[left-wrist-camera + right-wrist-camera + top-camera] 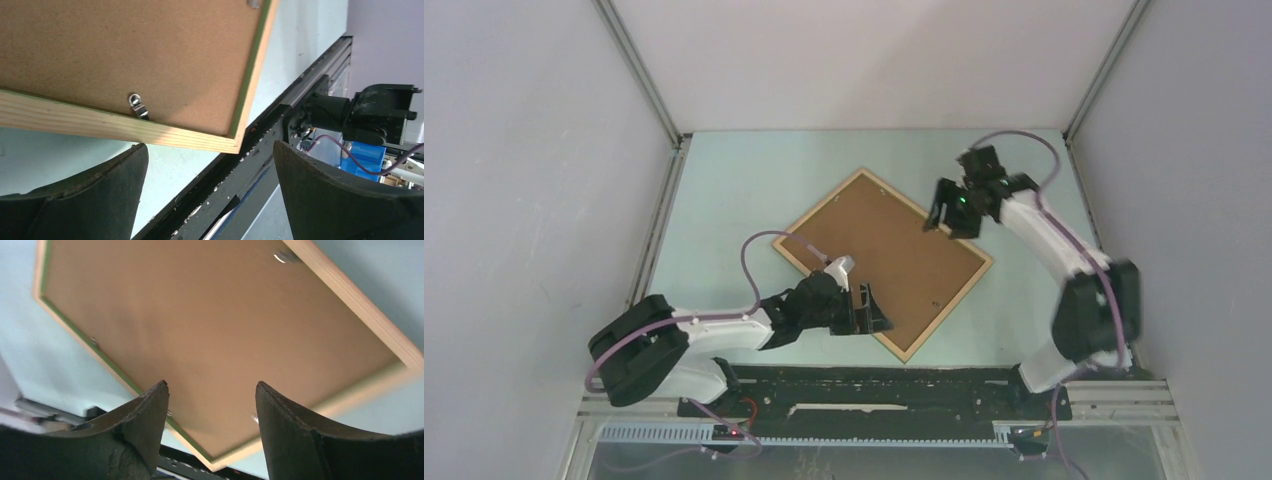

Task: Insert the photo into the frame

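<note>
The frame (817, 211) lies flat on the pale table, turned like a diamond, light wood rim up with a green inner edge. A plain brown board (894, 255), the photo's back, fills it; the printed face is hidden. My left gripper (874, 310) is open just off the frame's near-left edge. In the left wrist view the wood rim (100, 122) lies beyond my left gripper (210, 145), with nothing between the fingers. My right gripper (949, 218) hovers open over the far-right edge. The right wrist view has the board (200, 315) below my right gripper (211, 383), which holds nothing.
A small metal tab (138, 105) sits on the board by the near-left rim, another tab (282, 257) at the opposite edge. A black rail (874, 385) runs along the table's near edge. Grey enclosure walls stand left, right and behind.
</note>
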Robot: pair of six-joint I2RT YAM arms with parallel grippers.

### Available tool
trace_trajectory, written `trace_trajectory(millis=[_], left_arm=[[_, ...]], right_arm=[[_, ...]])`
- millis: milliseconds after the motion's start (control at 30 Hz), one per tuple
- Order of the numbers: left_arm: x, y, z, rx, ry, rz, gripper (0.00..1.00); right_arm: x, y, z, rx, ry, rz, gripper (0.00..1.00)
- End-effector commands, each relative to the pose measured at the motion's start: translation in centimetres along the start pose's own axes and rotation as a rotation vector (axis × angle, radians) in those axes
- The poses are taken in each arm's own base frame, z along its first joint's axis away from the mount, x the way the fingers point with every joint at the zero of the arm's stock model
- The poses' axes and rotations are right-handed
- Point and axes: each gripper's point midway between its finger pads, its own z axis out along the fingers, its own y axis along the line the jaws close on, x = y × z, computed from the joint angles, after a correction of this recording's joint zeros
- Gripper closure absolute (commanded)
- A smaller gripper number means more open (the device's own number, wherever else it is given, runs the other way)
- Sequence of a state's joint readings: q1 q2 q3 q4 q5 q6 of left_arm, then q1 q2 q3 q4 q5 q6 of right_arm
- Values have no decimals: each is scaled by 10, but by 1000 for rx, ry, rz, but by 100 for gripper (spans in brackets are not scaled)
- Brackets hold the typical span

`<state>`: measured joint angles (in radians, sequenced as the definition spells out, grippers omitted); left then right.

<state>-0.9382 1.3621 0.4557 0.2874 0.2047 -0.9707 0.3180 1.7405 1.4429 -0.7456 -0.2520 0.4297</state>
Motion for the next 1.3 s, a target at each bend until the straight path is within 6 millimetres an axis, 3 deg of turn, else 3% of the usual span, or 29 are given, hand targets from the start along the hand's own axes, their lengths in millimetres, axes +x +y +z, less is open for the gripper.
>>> trace_trajectory(millis=[0,167,267,367,500,767,1000,1267], left_arm=[[-24,-34,-20,130,-159,114,0],[-36,-38,-40,105,-227,167,0],[-59,-39,-60,19,-301,214,0],[-81,-50,-84,5,-369,236,0],[-102,-63,-117,-2,-414,257,0],[-130,-67,-177,-95,-503,336,0],[-160,-80,-210,-163,-552,406,0],[-186,-116,-242,-122,-615,489,0]], right_arm=[[33,-45,-48,166,-180,60,29],[99,-98,-64,289,-195,199,31],[116,-113,-64,271,-236,302,33],[125,-115,-51,180,-235,397,36],[125,-108,-34,73,-218,446,42],[121,-121,-1,111,-173,413,49],[100,-128,17,125,-199,294,58],[80,-129,41,148,-153,246,63]])
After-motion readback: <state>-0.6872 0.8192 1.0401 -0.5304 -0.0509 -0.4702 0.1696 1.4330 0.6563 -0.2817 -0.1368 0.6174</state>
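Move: The right hand goes for a spot on the frame's right short edge, about 13 cm back, 11 cm to its right and 12 cm below. The frame's right corner is some 5 cm back and 16 cm right; the nearest clip inside that edge is about 15 cm back and 2 cm right. From the left hand that spot is roughly 8 cm ahead and 23 cm right, slightly below; the bottom corner is about 10 cm back and 7 cm right. Back and to the right swings the right hand, some 15 cm back, sinking and turning about 25 degrees clockwise, then eases forward again some 7 cm while its part-open fingers narrow, ending astride the frame's right short edge. The left hand rises about 25 cm off the lower edge, drifting left and forward, fingers wide open, tilting to point more forward and less down. ##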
